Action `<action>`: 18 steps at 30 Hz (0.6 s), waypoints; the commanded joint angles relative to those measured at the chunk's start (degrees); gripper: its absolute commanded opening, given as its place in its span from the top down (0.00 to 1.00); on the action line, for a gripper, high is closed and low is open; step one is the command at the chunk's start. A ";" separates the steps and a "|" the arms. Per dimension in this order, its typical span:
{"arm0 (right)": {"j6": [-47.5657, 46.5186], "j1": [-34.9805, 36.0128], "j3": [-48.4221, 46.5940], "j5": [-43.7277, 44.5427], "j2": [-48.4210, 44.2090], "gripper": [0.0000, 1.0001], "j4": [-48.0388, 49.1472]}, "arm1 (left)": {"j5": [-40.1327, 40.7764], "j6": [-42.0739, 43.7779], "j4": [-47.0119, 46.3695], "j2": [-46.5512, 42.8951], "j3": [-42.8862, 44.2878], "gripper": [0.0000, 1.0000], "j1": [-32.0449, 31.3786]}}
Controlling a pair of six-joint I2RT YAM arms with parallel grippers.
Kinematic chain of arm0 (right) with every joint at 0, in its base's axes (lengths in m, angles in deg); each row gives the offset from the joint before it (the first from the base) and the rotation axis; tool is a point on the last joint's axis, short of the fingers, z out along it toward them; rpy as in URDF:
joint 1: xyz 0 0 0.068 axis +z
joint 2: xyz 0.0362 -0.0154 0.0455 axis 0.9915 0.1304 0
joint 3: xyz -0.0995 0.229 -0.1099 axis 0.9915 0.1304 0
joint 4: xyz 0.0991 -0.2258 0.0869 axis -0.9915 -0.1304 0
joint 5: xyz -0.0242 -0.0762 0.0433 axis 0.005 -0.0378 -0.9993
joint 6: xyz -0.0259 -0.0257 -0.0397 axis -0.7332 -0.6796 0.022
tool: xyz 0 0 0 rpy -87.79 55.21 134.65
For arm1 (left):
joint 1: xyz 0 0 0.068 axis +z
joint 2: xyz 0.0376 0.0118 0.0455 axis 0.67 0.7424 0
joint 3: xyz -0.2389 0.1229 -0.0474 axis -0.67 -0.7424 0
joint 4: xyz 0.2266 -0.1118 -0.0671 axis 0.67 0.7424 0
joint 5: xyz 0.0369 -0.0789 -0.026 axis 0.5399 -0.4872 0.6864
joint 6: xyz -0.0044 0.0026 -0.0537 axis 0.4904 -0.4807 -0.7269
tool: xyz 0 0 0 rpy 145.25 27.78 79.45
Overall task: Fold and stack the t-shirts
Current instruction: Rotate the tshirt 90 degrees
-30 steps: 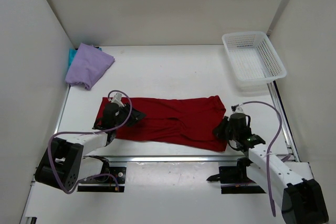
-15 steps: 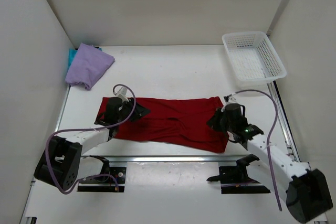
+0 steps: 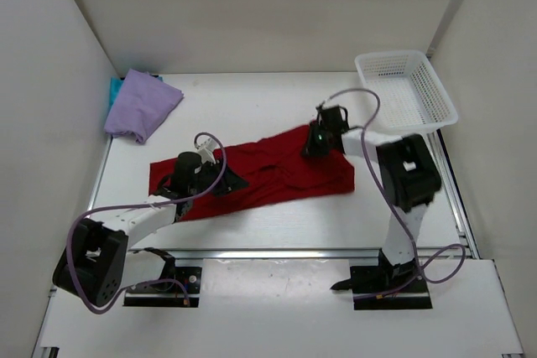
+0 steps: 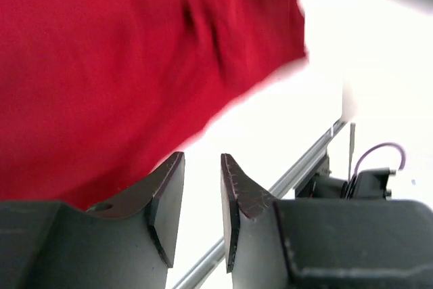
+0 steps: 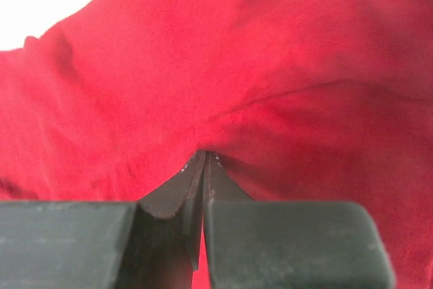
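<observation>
The deep red t-shirt [image 3: 268, 175] lies stretched across the middle of the table, its right end pulled up toward the far side. My right gripper [image 3: 314, 143] is shut on a fold of the red shirt [image 5: 270, 65]; in the right wrist view the closed gripper [image 5: 204, 157] has red cloth bunching at its tips. My left gripper [image 3: 230, 183] is over the shirt's near left part. In the left wrist view it [image 4: 201, 167] is slightly open and empty, with bare table between the fingers and the red shirt [image 4: 135, 65] beyond. The lavender t-shirt [image 3: 141, 105] lies folded at the far left on the teal t-shirt [image 3: 112, 90], which is mostly hidden.
A white mesh basket [image 3: 438, 90] stands at the far right corner. White walls close in the left, far and right sides. A metal rail [image 3: 277, 251] runs along the near table edge, with the arm bases behind it.
My right gripper swung from the shirt's near right corner up and left toward the far side, dragging the red cloth with it. My left gripper shifted slightly right.
</observation>
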 commanded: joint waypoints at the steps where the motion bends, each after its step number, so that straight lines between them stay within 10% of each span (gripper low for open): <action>1: -6.60 -1.70 -20.62 -1.90 15.96 1.00 -10.93 | -2.65 1.88 3.03 -4.29 -1.85 0.62 1.12; 7: -12.58 -1.00 -98.74 -3.48 46.81 0.94 -39.84 | -0.10 4.07 9.36 -10.54 -3.36 0.58 3.22; 15: -18.81 5.04 -78.03 1.51 20.97 0.76 -47.09 | -2.82 5.31 12.01 -11.24 -3.36 0.57 8.50; 18: -18.40 9.08 -52.28 3.19 6.05 0.78 -37.83 | -2.92 7.58 16.12 -12.21 0.24 0.56 10.26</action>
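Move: The right hand's closed fingertips are already down on the red t-shirt, whose middle lies about 15 cm to that hand's left, 5 cm back and 1 cm below. The white basket stands some 17 cm ahead and 27 cm to its right; the purple t-shirt lies about 48 cm to its left and 15 cm ahead. From the left hand the red t-shirt's middle is roughly 3 cm ahead, 3 cm right and 7 cm below. Right fingertips sweep the t-shirt's right end about 20 cm forward, then lift backward, opening; left hand shifts left. ##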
